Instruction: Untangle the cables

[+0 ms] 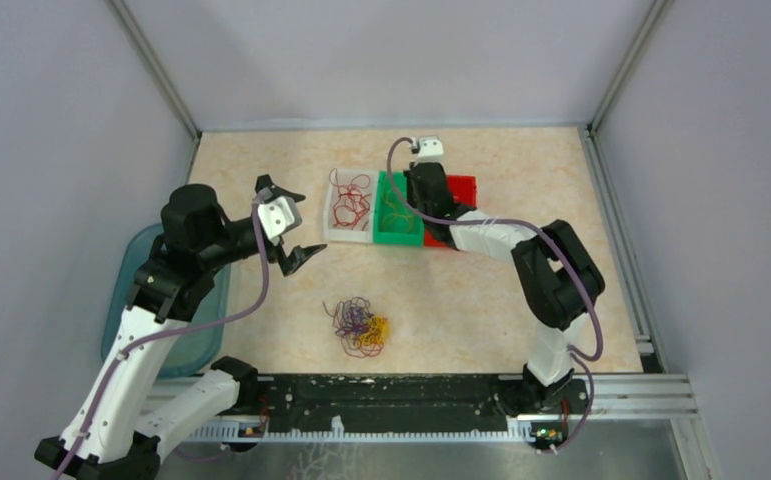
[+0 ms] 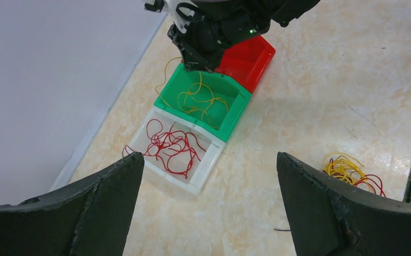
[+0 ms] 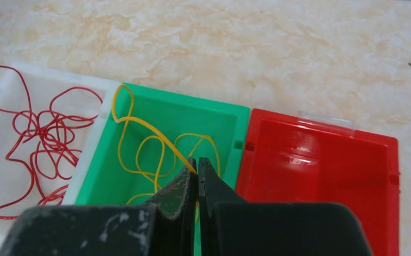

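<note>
A tangle of red, yellow and dark purple cables (image 1: 361, 325) lies on the table near the front; its edge shows as cables (image 2: 352, 172) in the left wrist view. Red cables (image 1: 351, 205) (image 2: 170, 146) (image 3: 40, 141) lie in the white bin (image 1: 333, 232). Yellow cables (image 2: 200, 100) fill the green bin (image 1: 397, 236) (image 3: 168, 104). My right gripper (image 3: 197, 161) hangs over the green bin, shut on a yellow cable (image 3: 150, 128) that runs out from its tips. My left gripper (image 1: 283, 225) (image 2: 208, 160) hovers wide open left of the bins, holding nothing.
A red bin (image 1: 461, 188) (image 3: 320, 160) (image 2: 248, 56) sits right of the green one and looks bare inside. A teal tub (image 1: 133, 262) stands at the table's left edge under the left arm. Grey walls close in on three sides.
</note>
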Tool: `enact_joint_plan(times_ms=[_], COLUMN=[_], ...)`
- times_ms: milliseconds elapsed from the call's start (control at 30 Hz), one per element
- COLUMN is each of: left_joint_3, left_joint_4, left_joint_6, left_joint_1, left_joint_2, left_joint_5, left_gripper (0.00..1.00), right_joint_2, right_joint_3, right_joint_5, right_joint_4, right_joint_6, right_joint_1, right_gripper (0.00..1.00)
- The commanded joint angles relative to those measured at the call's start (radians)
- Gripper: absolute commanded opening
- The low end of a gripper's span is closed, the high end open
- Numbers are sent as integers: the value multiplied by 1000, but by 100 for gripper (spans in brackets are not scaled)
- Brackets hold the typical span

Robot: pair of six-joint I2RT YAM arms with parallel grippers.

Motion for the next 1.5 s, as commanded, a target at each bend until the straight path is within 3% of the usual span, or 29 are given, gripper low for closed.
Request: enact_joint_plan(times_ms=[0,533,733,867,1267,1467], left_joint_3=[-4,1,-4,-7,1,-11], left_joint_4=[20,12,12,15,19,14], left_joint_6=[7,8,6,-11,-23,-32], left_joint_1=[-5,-6,-6,-5,-6,-4], left_joint_2=[-7,-6,-4,6,10,14], left_joint_5=[-3,-6,-13,-17,-23,-29], left_gripper=[100,100,100,100,100,100], right_joint_2=[62,214,132,31,-123,-236], right_joint_3=[101,196,185,171,127,-15], right_joint_5=[28,67,24,-5,-39,-134], right_joint_4=[-42,-145,-135,-130,-160,-79], right_joint_6=[-55,13,27,56,79,102], right_joint_1=[48,104,106,106,106,106], right_gripper=[0,0,42,50,53,52])
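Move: The right hand grips the yellow cable, part of which already lies in the green bin; that bin's middle is about 5 cm back, 3 cm left and 12 cm below. At the same depth and height, the white bin is some 13 cm left, the red bin 8 cm right. From the left hand, the green bin is roughly 18 cm ahead, 15 cm right and 31 cm down. The right hand lowers about 8 cm, drifting left, opens halfway to release the yellow cable, then rises roughly 15 cm. ##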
